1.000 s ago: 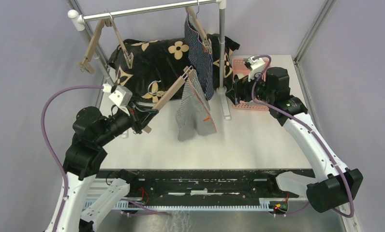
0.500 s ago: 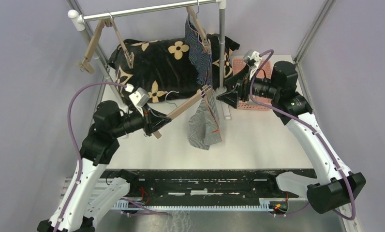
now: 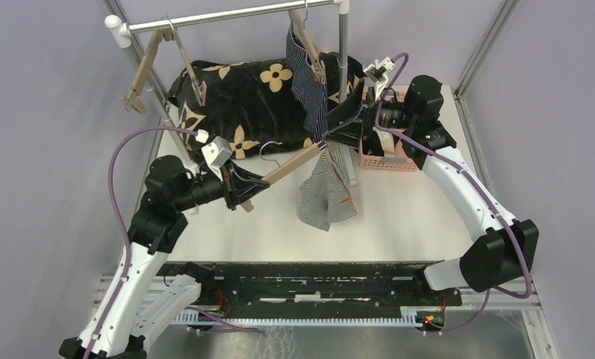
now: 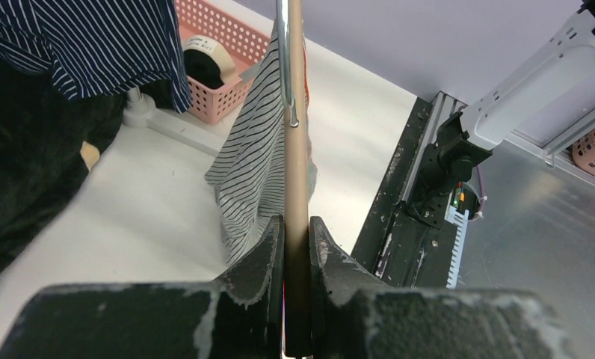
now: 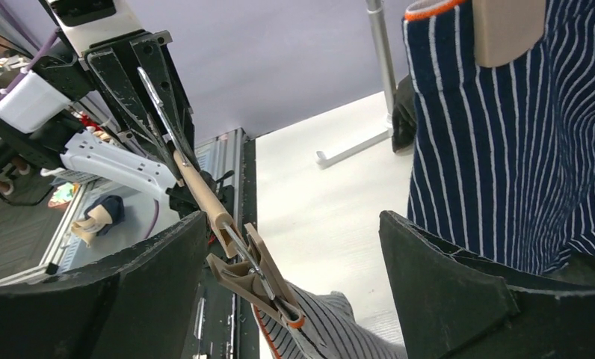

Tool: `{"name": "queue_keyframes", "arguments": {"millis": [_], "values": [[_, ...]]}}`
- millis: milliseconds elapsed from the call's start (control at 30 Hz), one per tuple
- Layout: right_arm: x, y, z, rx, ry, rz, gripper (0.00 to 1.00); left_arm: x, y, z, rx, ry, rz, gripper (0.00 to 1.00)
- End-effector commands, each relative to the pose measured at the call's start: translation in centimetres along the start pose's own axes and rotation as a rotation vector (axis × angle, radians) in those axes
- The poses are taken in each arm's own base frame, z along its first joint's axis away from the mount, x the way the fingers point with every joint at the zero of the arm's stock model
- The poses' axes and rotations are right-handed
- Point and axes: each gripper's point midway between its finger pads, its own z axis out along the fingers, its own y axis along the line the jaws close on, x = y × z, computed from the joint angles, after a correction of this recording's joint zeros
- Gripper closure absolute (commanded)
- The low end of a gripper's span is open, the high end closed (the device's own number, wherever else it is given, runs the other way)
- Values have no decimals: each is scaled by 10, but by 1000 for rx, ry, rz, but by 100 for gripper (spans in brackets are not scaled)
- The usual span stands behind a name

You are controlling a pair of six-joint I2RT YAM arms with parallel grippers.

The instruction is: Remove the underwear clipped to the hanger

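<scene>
My left gripper point(image 3: 246, 191) is shut on the bar of a wooden hanger point(image 3: 291, 166), seen end-on in the left wrist view point(image 4: 294, 149). The grey-white striped underwear point(image 3: 324, 196) hangs from the clip point(image 5: 268, 288) at the hanger's far end, its lower part free above the table. My right gripper point(image 5: 291, 224) is open, its fingers either side of that clip without touching it. The navy striped underwear point(image 3: 309, 82) hangs clipped to a second hanger on the rail, right beside my right gripper point(image 3: 332, 131). The black underwear is out of view.
A pink basket point(image 3: 388, 153) holding a tape roll point(image 4: 205, 63) stands under the right arm. The metal rail point(image 3: 227, 16) and its post point(image 3: 343, 75) cross the back. An empty hanger point(image 3: 156, 67) hangs at the left. A black flowered cloth point(image 3: 242, 97) lies behind.
My left gripper carried the hanger and striped underwear to the right. My right gripper swung left from the basket to the hanger's clip end, open throughout.
</scene>
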Motion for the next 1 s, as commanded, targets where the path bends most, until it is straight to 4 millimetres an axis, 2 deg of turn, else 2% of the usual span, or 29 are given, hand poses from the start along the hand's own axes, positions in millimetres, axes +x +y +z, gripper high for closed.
{"name": "queue_keyframes", "arguments": {"millis": [0,233,533,633,767,800,867,900,967], "values": [[-20,25,-1,-107,-33,-91,8,-24,-13,-3,49,-83,64,97],[-20,33,-3,-127,-34,-82,17,-27,-7,0,21,-103,54,97],[-11,36,-5,-127,-31,-76,11,-38,-9,-1,28,-144,60,97],[-11,35,-4,-129,-31,-73,13,-40,-10,-1,29,-152,53,97],[-10,36,-2,-144,-23,-67,39,-39,-10,0,30,-156,44,97],[-10,37,-2,-150,-22,-70,51,-39,-9,1,31,-158,42,97],[-10,37,-1,-153,-21,-69,84,-38,-9,1,31,-157,39,97],[-11,37,-1,-151,-23,-69,97,-37,-8,2,30,-156,38,97],[-11,36,-1,-144,-26,-64,99,-37,-7,2,28,-155,35,97]]}}
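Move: The wooden clip at the far end of the hanger is just outside the centre of my right hand's open jaws, about 2 cm back, 2 cm to its left and 2 cm lower. The gray striped underwear hangs roughly 13 cm below that hand and 4 cm back; the navy underwear hangs about 10 cm ahead and 6 cm left, level with it. From my left hand, still gripping the hanger, the clip is some 9 cm ahead, 16 cm right and 3 cm up. I ease my open right hand about 2 cm back so the hanger's clip comes between its fingers, then shut them and pinch the clip's levers from both sides. Meanwhile my left hand keeps its grip on the wood and lifts about 1.5 cm, rolling slightly so that the clip end comes up to meet the right fingers. ##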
